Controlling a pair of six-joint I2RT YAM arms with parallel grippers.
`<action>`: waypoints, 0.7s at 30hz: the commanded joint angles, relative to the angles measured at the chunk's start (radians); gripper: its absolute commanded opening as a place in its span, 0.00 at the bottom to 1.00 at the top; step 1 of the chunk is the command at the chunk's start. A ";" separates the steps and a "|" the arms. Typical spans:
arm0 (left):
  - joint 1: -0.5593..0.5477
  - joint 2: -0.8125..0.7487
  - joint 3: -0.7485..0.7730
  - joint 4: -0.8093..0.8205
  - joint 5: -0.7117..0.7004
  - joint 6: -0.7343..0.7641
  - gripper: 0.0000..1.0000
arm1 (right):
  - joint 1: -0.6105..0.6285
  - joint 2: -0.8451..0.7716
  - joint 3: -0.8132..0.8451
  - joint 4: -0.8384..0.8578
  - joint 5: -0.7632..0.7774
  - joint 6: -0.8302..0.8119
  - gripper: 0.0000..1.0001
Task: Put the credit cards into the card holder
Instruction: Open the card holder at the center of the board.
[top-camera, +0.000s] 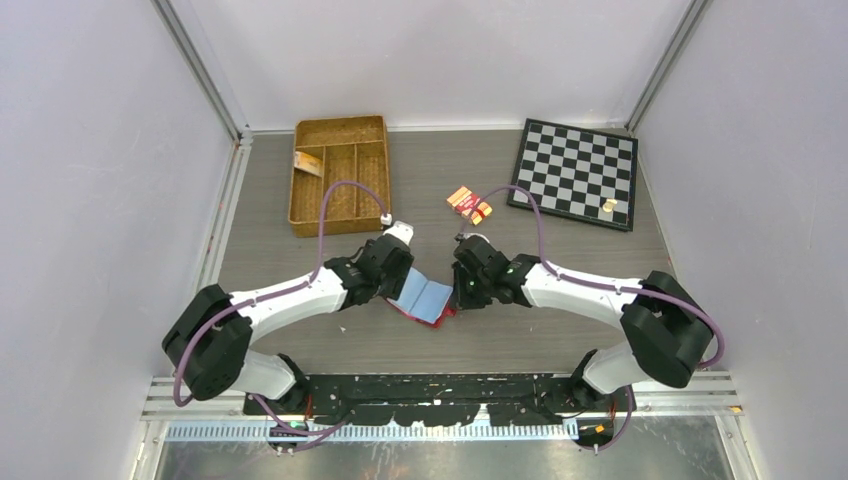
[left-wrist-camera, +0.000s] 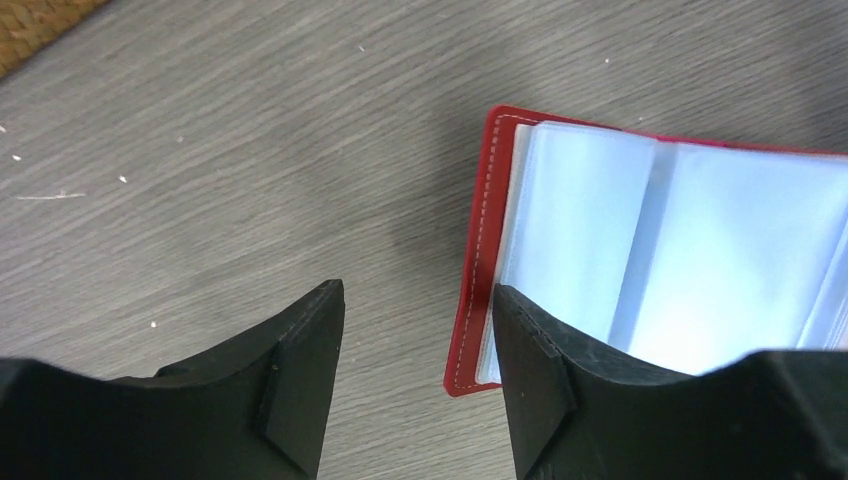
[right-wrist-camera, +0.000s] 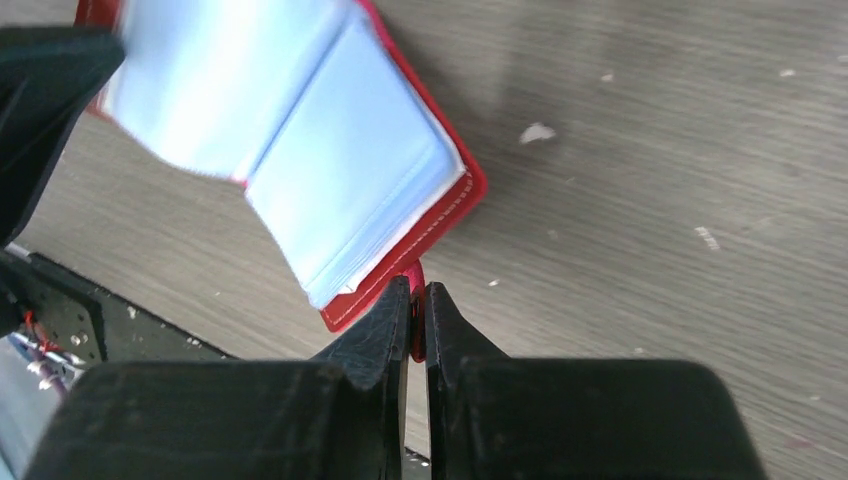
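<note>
The card holder (top-camera: 425, 298) lies open on the table between my two arms, red cover down, bluish clear sleeves (left-wrist-camera: 600, 230) facing up. My right gripper (right-wrist-camera: 418, 295) is shut on its red snap tab at the holder's (right-wrist-camera: 330, 150) right edge. At the holder's left edge my left gripper (left-wrist-camera: 418, 300) hangs open, its right finger (left-wrist-camera: 530, 340) over the sleeves' corner and the red border inside the gap. One tan credit card (top-camera: 308, 163) lies in the wicker tray; a small tan game piece rests on the chessboard.
The brown wicker divided tray (top-camera: 340, 122) stands at the back left, its corner showing in the left wrist view (left-wrist-camera: 30, 25). A chessboard (top-camera: 575, 170) lies at the back right. An orange-and-red banded pack (top-camera: 468, 203) sits between them.
</note>
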 joint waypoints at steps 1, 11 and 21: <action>0.002 0.017 -0.021 0.043 0.026 -0.048 0.58 | -0.069 0.003 -0.019 0.006 0.017 -0.072 0.01; 0.002 -0.016 -0.059 0.078 0.129 -0.091 0.57 | -0.156 -0.057 -0.031 -0.028 -0.043 -0.120 0.49; 0.002 -0.144 -0.014 0.024 0.165 -0.108 0.60 | -0.157 -0.163 0.017 -0.070 -0.038 -0.107 0.51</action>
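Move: The open card holder's middle lies about 8 cm to the left gripper's right, 2 cm back and 3 cm below, its left edge just beside the right-hand finger. The right gripper still pinches the closing strap; from there the holder's middle is roughly 8 cm left, 2 cm ahead and 2 cm down. The compartment tray sits some 28 cm ahead and 11 cm left of the left gripper; the snack packet is about 24 cm ahead and 3 cm right of the right gripper. Draw the right gripper about 5 cm to the right and a little forward and down, keeping the strap pinched at first, then open it wide to let go and rise some 3 cm. Meanwhile dip the left gripper about 2.5 cm down and back at the holder's left edge, then lift it to its old height while drifting slightly right, fingers staying half open. ##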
